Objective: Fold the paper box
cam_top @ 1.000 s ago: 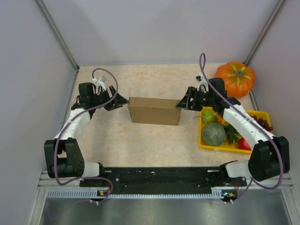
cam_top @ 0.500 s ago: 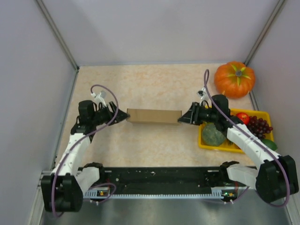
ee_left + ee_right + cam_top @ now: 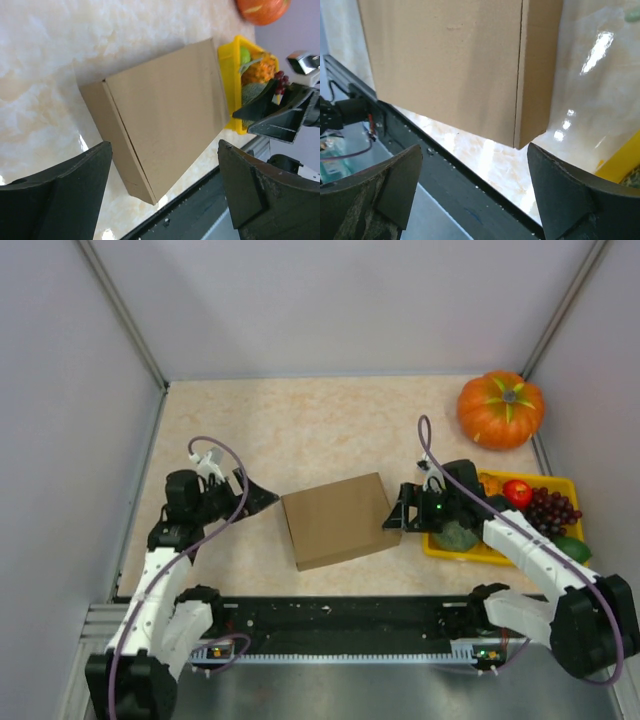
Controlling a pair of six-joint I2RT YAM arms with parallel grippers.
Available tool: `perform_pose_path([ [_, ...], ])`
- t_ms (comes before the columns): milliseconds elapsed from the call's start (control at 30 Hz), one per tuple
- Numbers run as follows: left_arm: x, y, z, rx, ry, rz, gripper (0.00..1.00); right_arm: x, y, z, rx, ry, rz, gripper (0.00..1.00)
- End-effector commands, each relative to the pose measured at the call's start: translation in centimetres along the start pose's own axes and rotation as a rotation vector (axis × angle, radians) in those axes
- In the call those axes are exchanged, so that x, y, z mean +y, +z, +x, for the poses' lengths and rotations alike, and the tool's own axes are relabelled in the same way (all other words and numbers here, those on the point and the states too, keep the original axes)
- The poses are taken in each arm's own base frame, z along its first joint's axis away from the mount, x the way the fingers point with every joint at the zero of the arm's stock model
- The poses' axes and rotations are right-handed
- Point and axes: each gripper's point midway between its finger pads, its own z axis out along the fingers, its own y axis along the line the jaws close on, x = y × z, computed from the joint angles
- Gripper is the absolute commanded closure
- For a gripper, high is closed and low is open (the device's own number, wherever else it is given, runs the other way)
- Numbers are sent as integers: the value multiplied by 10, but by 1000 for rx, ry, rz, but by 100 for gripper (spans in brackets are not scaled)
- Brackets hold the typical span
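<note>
The paper box (image 3: 338, 520) is a closed flat brown carton lying on the table, slightly skewed, between my two grippers. My left gripper (image 3: 265, 497) stands open just off the box's left edge, holding nothing. In the left wrist view the box (image 3: 165, 115) lies ahead of the wide-spread gripper (image 3: 165, 150). My right gripper (image 3: 392, 518) is open at the box's right edge. The right wrist view shows a box (image 3: 445, 60) corner just ahead of that gripper (image 3: 474, 150), with no finger pressing on it.
A yellow tray (image 3: 500, 552) with grapes (image 3: 548, 508), a red fruit (image 3: 517, 490) and a green melon (image 3: 455, 535) sits right behind my right gripper. An orange pumpkin (image 3: 502, 408) stands at the back right. The black base rail (image 3: 340, 620) runs close to the box's near edge.
The box was held on edge between both grippers; now it lies flat on the table, nearer the rail. Both grippers have opened and let go of it.
</note>
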Motion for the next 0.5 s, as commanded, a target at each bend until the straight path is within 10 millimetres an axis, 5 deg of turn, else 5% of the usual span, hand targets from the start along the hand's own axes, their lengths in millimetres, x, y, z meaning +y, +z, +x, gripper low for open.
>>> perform_pose_path([
  [0,8,33,29,141,-92,22,11,-8,10,-36,-56,-138,135,15],
  [133,18,67,56,169,-122,-75,13,-16,34,-55,-56,-140,164,23],
  [267,22,90,67,192,-163,-80,32,-18,60,-68,-46,-139,162,28],
  [467,28,117,85,233,-246,-65,42,-1,97,-98,-43,-143,97,40],
])
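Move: Off to the left hand's right, about 18 cm from it and roughly level fore and aft, lies the middle of the flat box, some 15 cm below; the nearer left edge is only about 7 cm right of the hand. From the right hand the box's middle is some 12 cm to the left, level fore and aft and 8 cm lower. The melon is about 13 cm to the right and 2 cm back of the right hand, the yellow tray's middle 23 cm right and 1 cm ahead. Dropping about 12 cm and swinging some 7 cm right, the left hand comes down to the box's left edge, tipping about 20 degrees downward. The right hand meanwhile slides forward about 8 cm along the right edge towards its far corner, sinking 5 cm and dipping its fingers a little. Both grippers narrow partway, ending astride the edges, one finger over the top face and the other outside. ##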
